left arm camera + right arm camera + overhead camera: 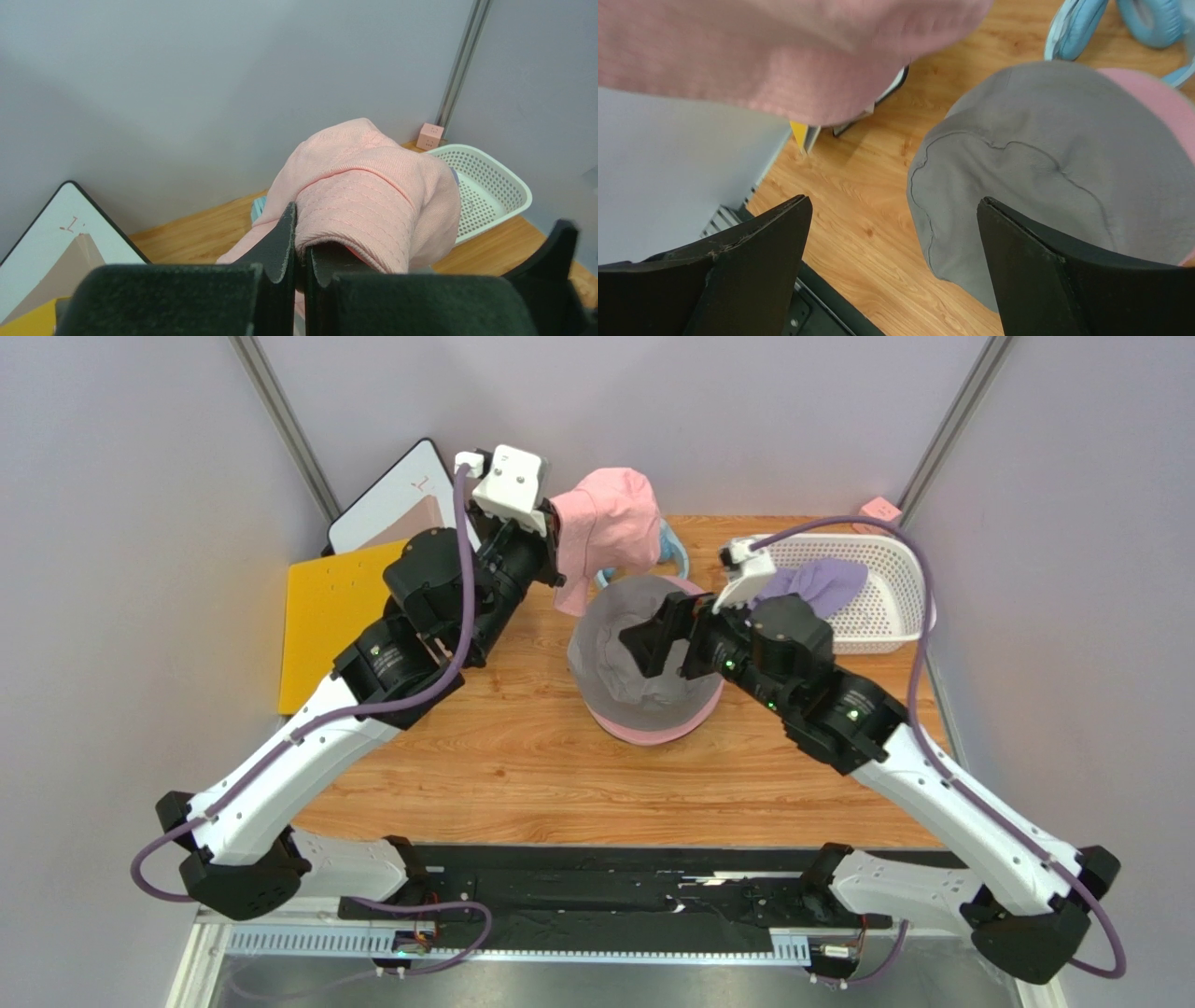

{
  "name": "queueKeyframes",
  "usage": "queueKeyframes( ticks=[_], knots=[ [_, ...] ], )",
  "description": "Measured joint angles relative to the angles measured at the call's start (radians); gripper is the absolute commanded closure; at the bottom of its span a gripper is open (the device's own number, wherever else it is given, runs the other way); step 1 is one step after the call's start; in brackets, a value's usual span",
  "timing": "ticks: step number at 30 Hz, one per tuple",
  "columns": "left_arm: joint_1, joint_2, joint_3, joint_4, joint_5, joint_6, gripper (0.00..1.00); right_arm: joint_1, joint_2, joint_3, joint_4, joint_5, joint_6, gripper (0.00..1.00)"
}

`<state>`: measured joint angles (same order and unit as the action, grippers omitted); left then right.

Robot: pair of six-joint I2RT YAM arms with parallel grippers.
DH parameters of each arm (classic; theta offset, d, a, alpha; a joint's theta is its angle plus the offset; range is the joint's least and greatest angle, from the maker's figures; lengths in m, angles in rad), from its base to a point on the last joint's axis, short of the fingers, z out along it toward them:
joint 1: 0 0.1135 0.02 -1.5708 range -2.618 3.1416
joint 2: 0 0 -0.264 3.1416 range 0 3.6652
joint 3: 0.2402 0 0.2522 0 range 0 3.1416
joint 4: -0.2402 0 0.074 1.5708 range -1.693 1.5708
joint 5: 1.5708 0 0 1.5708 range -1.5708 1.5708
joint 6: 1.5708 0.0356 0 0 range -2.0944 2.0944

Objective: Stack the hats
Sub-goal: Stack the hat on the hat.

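Observation:
A pink hat (613, 518) hangs in the air at the back of the table, my left gripper (557, 528) shut on its brim. In the left wrist view the fingers (286, 234) pinch the stitched brim of that pink hat (372, 189). A grey hat (629, 672) lies crown up on another pink hat (659, 732) at the table's middle. My right gripper (659, 647) hovers high over the grey hat (1046, 175), open (892, 204) and holding nothing. A lavender hat (824, 584) lies in the white basket (898, 602).
A light blue padded ring (676, 555) lies behind the stack, also in the right wrist view (1116, 21). At the left edge lie a yellow board (326, 609) and a framed picture (397, 497). A small pink cube (880, 508) sits behind the basket.

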<state>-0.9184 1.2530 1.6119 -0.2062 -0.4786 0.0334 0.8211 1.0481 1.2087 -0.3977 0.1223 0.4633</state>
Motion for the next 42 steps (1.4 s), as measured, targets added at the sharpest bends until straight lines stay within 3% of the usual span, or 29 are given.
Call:
queueKeyframes(
  ticks=[4,9,17,26,31,36,37,39,42],
  knots=[
    [0.0,0.063,0.124,-0.089,-0.014,0.0,1.0,0.071,0.056,-0.006,0.015,0.013,-0.046,0.06],
    [0.0,0.145,0.233,-0.205,-0.05,-0.001,1.0,0.216,0.057,-0.006,0.097,0.154,-0.109,0.06],
    [0.001,0.172,0.259,-0.34,-0.052,-0.013,1.0,0.332,0.141,-0.002,0.265,0.416,-0.218,0.09],
    [0.002,0.166,0.283,-0.362,-0.038,-0.035,1.0,0.394,0.309,0.088,0.38,0.637,-0.275,0.15],
    [0.002,0.159,0.283,-0.381,-0.024,-0.043,1.0,0.395,0.363,0.133,0.455,0.781,-0.33,0.43],
    [0.003,0.114,0.254,-0.386,-0.021,-0.047,1.0,0.372,0.377,0.143,0.478,0.848,-0.368,0.45],
    [0.003,0.098,0.243,-0.387,-0.023,-0.047,1.0,0.364,0.375,0.143,0.478,0.853,-0.373,0.5],
    [0.003,0.073,0.23,-0.386,-0.028,-0.046,1.0,0.348,0.364,0.133,0.478,0.851,-0.38,0.73],
    [0.003,0.046,0.224,-0.38,-0.021,-0.035,1.0,0.312,0.334,0.114,0.467,0.812,-0.382,1.0]
  ],
)
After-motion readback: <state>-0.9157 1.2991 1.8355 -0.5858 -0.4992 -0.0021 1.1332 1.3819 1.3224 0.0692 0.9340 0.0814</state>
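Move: The pink hat hangs from the left hand's shut fingers, its middle some 6 cm ahead of that hand, 6 cm to the right and slightly above. From the open right hand the same hat lies about 9 cm ahead, 5 cm left and 12 cm higher. Well below the right hand, the hat stack stands about 5 cm ahead and 3 cm right, some 27 cm down; the headphones lie 27 cm straight ahead, at table level. The pink hat's near brim is what the right hand comes for: after a slight draw back it swings about 9 cm left, then reaches forward and back to the right, ending about 5 cm forward, 5 left and 3 up, turned clockwise and tipped upwards, its wide-open fingers closing on the brim. The left hand keeps its pinch, dips about 3 cm while tilting down, then eases back and left. ##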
